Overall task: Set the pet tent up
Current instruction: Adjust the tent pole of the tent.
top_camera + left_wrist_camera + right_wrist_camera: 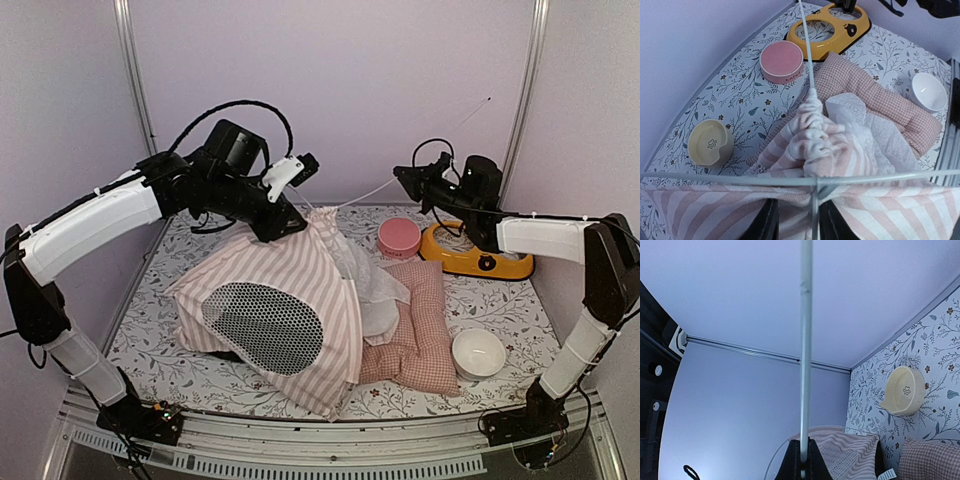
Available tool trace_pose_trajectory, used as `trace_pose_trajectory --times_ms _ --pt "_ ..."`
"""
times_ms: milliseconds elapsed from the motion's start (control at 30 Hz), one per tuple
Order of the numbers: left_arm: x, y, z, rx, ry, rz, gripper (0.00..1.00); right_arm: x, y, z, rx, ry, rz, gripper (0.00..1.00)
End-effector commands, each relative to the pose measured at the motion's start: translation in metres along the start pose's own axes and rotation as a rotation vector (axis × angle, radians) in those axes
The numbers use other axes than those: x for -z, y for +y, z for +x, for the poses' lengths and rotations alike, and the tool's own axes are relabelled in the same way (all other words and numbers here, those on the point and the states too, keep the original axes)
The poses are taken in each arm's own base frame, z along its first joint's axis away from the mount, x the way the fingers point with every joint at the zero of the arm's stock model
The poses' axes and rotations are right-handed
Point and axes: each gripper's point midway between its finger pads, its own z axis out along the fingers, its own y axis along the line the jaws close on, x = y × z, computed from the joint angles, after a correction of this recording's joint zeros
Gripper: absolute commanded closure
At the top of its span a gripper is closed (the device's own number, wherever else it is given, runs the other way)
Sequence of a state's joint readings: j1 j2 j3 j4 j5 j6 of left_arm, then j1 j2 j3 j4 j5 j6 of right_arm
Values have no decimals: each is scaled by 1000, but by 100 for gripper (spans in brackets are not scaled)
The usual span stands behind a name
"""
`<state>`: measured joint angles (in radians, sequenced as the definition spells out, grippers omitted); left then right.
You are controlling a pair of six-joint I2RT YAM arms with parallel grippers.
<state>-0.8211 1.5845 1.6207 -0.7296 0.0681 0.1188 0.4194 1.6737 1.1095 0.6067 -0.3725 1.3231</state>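
The pet tent (285,290), pink-and-white striped with an oval black mesh window (265,325), lies slumped on the floral table. My left gripper (284,228) is at its gathered top. In the left wrist view its dark fingers (760,222) are partly open, closing on striped fabric (815,135) with a thin white pole (813,215) between them. A second pole (740,178) crosses just ahead. My right gripper (407,180) is raised at the back right, shut on a thin white pole (365,193) that runs out of the tent's top. In the right wrist view, this pole (805,340) rises straight from the pinched fingertips (801,460).
A pink checked cushion (415,320) lies against the tent's right side. Behind it stand a pink round bowl (399,238) and a yellow feeder (477,258). A white bowl (478,352) sits at the front right. A cream bowl (710,142) rests behind the tent. Walls close in on three sides.
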Motion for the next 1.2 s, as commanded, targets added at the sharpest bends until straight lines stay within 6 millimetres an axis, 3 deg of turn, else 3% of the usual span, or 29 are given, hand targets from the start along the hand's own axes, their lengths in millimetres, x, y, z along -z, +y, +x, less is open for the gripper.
trace_pose_trajectory --times_ms 0,333,533,600,733,933,1067,1167 --pt "12 1 -43 -3 -161 -22 71 -9 35 29 29 107 -125 100" --pt "31 4 -82 -1 -348 -44 76 -16 75 68 7 204 -237 100" --pt "32 9 -98 -4 -402 -63 78 -22 76 101 29 258 -235 100" --pt "29 10 -101 -8 -409 -59 78 -27 89 112 58 274 -254 100" --pt "21 9 -102 -14 -406 -50 81 -32 89 138 111 316 -255 100" --pt "15 13 -100 -2 -409 -49 85 -37 82 157 154 350 -236 100" --pt "14 18 -103 7 -427 -47 92 -43 86 179 206 386 -227 100" --pt "17 22 -109 14 -448 -48 97 -46 79 195 248 417 -208 100"
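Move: The cross joint of the tent poles sits about 1 cm ahead, 2 cm right and 1 cm above my left hand, with one rod between its parted fingers; the mesh window hangs some 17 cm back, 8 cm left and 17 cm lower. My right hand already grips a pole whose gathered sleeve mouth lies about 13 cm back, 17 cm left and 2 cm below. From that hand, the pink bowl is 11 cm farther out, 5 cm right and 28 cm down. Keeping its shut grip on the pole, I swing my right hand up about 8 cm and left some 7 cm, drawing slightly back towards the sleeve mouth and tipping the fingers upward by about 15 degrees. Meanwhile my left hand rises 3 cm beside the joint, eases a little forward, and closes its parted fingers to pinch the rod just at the cross joint. ##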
